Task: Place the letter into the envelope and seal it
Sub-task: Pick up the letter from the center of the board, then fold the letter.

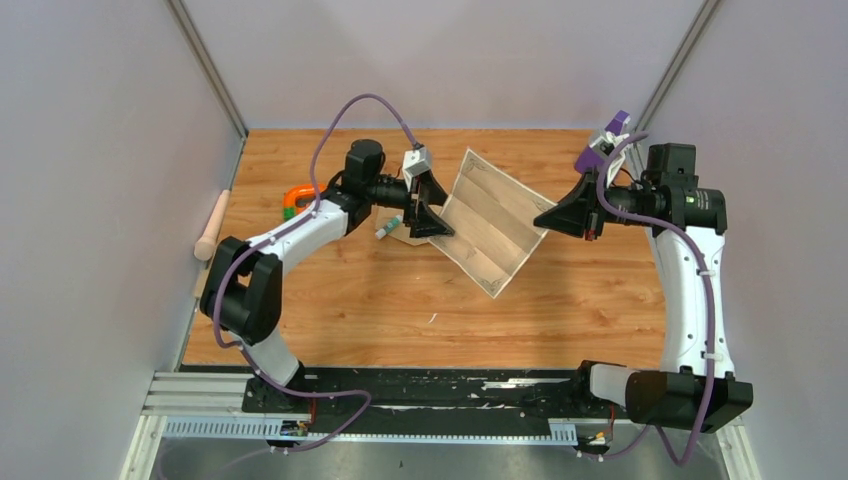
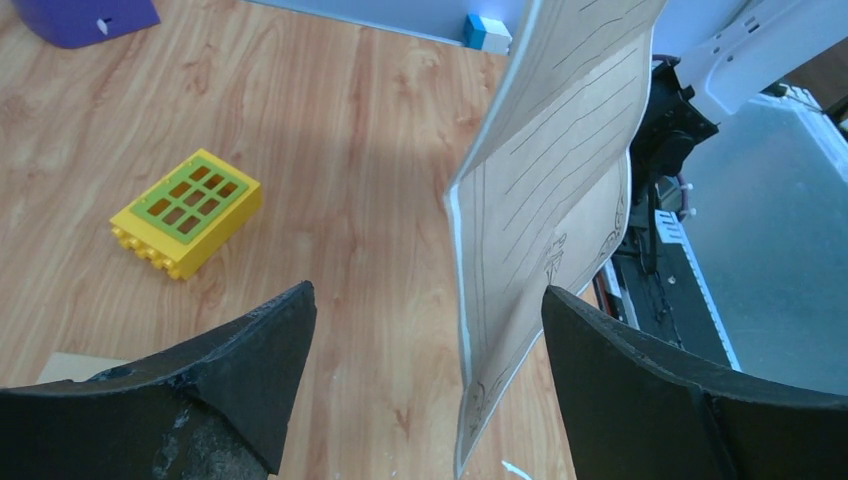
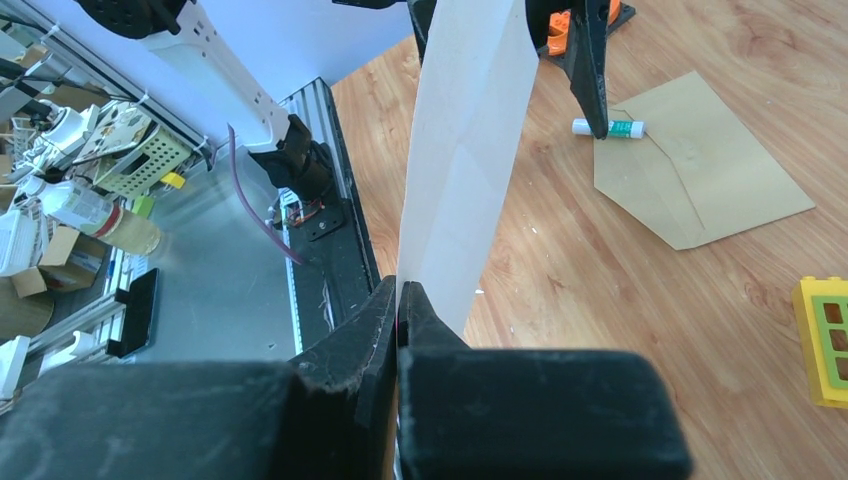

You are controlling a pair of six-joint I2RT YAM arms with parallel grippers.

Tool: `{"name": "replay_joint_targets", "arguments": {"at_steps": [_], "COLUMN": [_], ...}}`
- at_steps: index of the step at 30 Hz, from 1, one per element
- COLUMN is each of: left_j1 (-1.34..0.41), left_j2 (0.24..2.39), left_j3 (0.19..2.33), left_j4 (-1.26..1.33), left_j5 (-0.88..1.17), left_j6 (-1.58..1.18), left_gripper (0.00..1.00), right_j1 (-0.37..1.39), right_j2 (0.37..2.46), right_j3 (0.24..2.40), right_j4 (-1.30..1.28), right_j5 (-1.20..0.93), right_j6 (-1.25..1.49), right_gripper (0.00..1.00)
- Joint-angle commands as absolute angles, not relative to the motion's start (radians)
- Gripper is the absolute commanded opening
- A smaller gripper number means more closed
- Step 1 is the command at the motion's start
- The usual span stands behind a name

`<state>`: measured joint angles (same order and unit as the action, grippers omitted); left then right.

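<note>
The letter (image 1: 490, 220) is a cream sheet with a thin pale border, held up on edge above the table. My right gripper (image 1: 560, 218) is shut on its right edge; the pinch shows in the right wrist view (image 3: 398, 290), with the letter (image 3: 470, 130) rising from it. My left gripper (image 1: 425, 215) is open at the sheet's left edge. In the left wrist view (image 2: 430, 340) the letter (image 2: 545, 200) hangs between the jaws, nearer the right finger, untouched. The brown envelope (image 3: 700, 180) lies flat with its flap open, mostly hidden under the left gripper in the top view.
A glue stick (image 3: 610, 127) lies at the envelope's flap, also in the top view (image 1: 385, 230). A yellow-green block (image 2: 187, 210) sits on the table. A purple object (image 1: 600, 150) is at back right, an orange ring (image 1: 297, 200) and a wooden roller (image 1: 212, 225) at left.
</note>
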<state>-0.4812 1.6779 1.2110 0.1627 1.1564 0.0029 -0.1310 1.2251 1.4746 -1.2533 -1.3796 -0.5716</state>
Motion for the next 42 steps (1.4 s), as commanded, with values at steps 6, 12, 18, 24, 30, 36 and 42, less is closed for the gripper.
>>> {"name": "replay_joint_targets", "arguments": {"at_steps": [6, 12, 18, 24, 30, 36, 42], "left_j1": [-0.485, -0.489, -0.497, -0.499, -0.499, -0.499, -0.499], "left_j2": [1.757, 1.758, 1.737, 1.731, 1.725, 1.709, 1.698], "left_j3": [1.262, 1.258, 1.232, 1.226, 1.215, 1.206, 1.204], "left_j4": [0.251, 0.288, 0.32, 0.339, 0.385, 0.392, 0.393], "left_j5": [1.337, 1.397, 1.4, 1.389, 1.34, 1.279, 1.256], "left_j6": [-0.182, -0.236, -0.253, -0.276, -0.314, -0.316, -0.319], "left_gripper": [0.71, 0.54, 0.4, 0.1, 0.0, 0.0, 0.0], "right_j1": [-0.127, -0.127, -0.127, -0.127, -0.127, -0.126, -0.11], "right_j2": [1.239, 1.258, 1.28, 1.273, 1.251, 1.231, 1.224], "right_j3": [1.525, 1.519, 1.496, 1.488, 1.473, 1.456, 1.425], "right_j4": [-1.259, -1.224, -1.196, -1.184, -1.18, -1.18, -1.181], "right_j5": [-1.397, -1.357, -1.348, -1.349, -1.336, -1.351, -1.368], "right_j6": [-0.63, -0.639, -0.64, -0.64, -0.658, -0.669, -0.675], "right_gripper": [0.0, 0.0, 0.0, 0.0, 0.05, 0.31, 0.48]}}
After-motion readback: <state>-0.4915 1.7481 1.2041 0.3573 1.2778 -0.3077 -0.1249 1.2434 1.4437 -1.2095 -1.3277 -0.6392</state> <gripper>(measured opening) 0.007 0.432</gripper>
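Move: The letter hangs from the closed right fingers, its middle about 8 cm left, 3 cm ahead and 6 cm below them. From the open left hand, that middle is some 9 cm right, 5 cm back and 5 cm higher, with the letter's left edge already between the fingers. On the table some 23 cm below the left hand, the envelope lies 16 cm ahead and 5 cm left, the glue stick 14 cm ahead and 11 cm left, and the yellow block 19 cm ahead and 18 cm right. The left hand eases back about 3 cm with a brief dip, rolling and turning a little clockwise (some 15 degrees in all), while its wide-open fingers shut fully and pinch the letter's left edge; it then keeps that pinch and drifts about 1 cm forward. Meanwhile the right hand, still holding the opposite edge, goes about 2 cm forward and 1.5 cm down, and only once the left fingers are shut does it open nearly halfway and let go of the letter, easing back slightly. ##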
